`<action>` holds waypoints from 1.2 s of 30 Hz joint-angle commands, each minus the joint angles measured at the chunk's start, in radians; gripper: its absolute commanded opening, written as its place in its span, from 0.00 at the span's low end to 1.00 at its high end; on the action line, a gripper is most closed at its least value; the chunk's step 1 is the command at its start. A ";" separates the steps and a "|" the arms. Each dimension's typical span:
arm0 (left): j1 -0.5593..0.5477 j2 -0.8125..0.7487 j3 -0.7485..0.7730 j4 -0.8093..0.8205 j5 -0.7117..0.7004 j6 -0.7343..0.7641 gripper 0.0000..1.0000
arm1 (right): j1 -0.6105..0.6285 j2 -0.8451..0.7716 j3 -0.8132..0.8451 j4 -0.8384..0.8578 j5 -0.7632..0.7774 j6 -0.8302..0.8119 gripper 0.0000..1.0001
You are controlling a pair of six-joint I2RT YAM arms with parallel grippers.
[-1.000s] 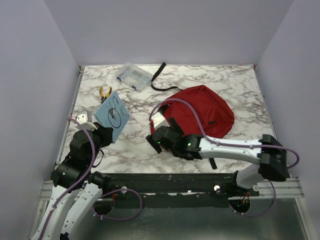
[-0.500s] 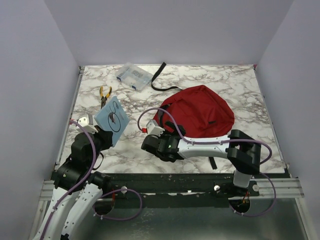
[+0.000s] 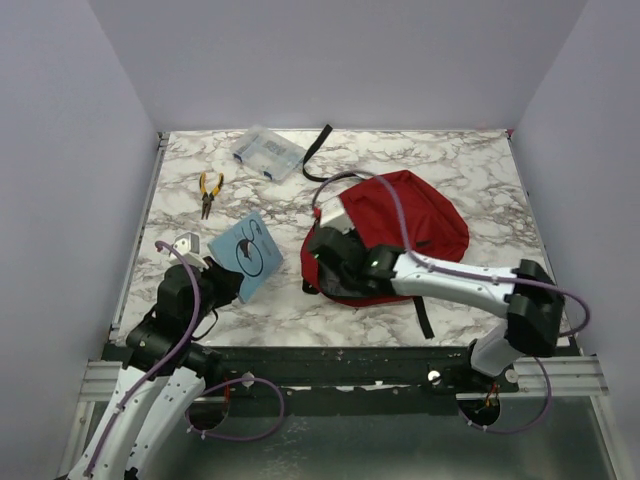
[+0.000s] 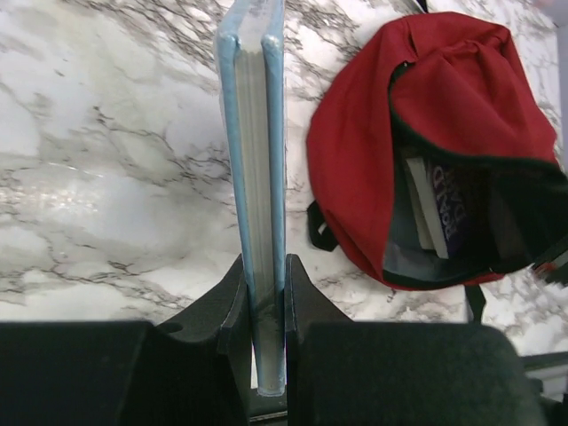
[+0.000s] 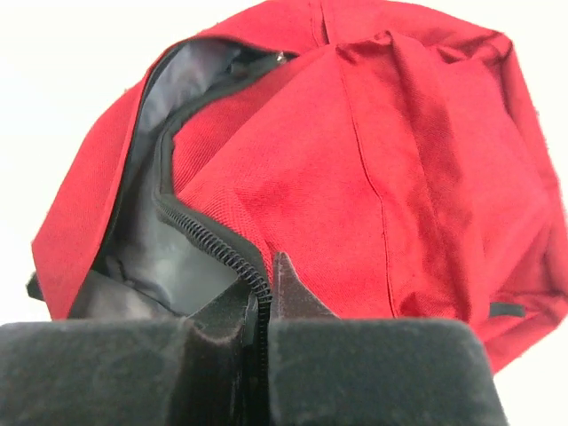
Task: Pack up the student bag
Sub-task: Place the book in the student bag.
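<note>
The student bag (image 3: 410, 230), dark red with black straps, lies right of the table's middle with its mouth open toward the left. In the left wrist view the bag (image 4: 461, 98) shows books (image 4: 435, 209) standing inside it. My right gripper (image 3: 322, 250) is at the bag's left rim. In the right wrist view this gripper (image 5: 266, 277) is shut on the black zip edge (image 5: 204, 235) of the bag (image 5: 408, 169). My left gripper (image 3: 222, 280) is shut on a light blue book (image 3: 250, 254), held edge-up (image 4: 257, 160) between the fingers (image 4: 232, 302) just left of the bag.
A clear plastic box (image 3: 266, 152) stands at the back left, with a loose black strap (image 3: 318, 152) beside it. Yellow-handled pliers (image 3: 209, 190) lie on the marble near the left edge. Walls close in the table on three sides.
My right gripper moved back and to the right over the bag's left side and shut on the zip edge. My left arm carried the blue book rightward toward the bag.
</note>
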State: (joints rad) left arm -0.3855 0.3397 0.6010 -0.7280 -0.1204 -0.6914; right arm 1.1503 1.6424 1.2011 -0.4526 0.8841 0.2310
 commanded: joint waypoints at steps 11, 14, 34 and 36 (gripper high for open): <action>0.027 0.142 -0.125 0.564 0.582 -0.312 0.00 | -0.370 -0.351 -0.226 0.236 -0.727 0.299 0.00; 0.034 0.177 -0.155 0.643 0.647 -0.398 0.00 | -0.388 -0.362 -0.242 0.259 -0.771 0.328 0.01; 0.046 0.025 -0.268 0.548 0.555 -0.669 0.00 | -0.399 -0.425 -0.222 0.294 -0.708 0.368 0.01; 0.046 0.054 -0.271 0.571 0.616 -0.684 0.00 | -0.399 -0.424 -0.220 0.298 -0.710 0.366 0.01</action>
State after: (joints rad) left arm -0.3462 0.3954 0.3111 -0.2096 0.4671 -1.3251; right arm 0.7525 1.2503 0.9638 -0.2108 0.1551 0.5842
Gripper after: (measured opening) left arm 0.146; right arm 0.019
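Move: Some 25 cm to the left hand's right, level with it fore-and-aft and roughly 12 cm lower, is the bag's mouth; the red bag's body centres about 36 cm right and 9 cm ahead, and its black buckle about 16 cm right and 3 cm back. The left fingers already hold the blue book. From the right hand, already pinching the zipped flap edge, the mouth lies about 8 cm back, 1 cm left and 9 cm down. Swinging the still-gripped blue book about 11 cm right towards the bag's mouth, nearly level, the left hand rolls some 45 degrees, its left side dropping, tips slightly down and eases back a little at the end. The right hand keeps its pinch on the flap edge, pulling it up, right and forward, then settling back somewhat before creeping higher, rolling its left side up throughout. ##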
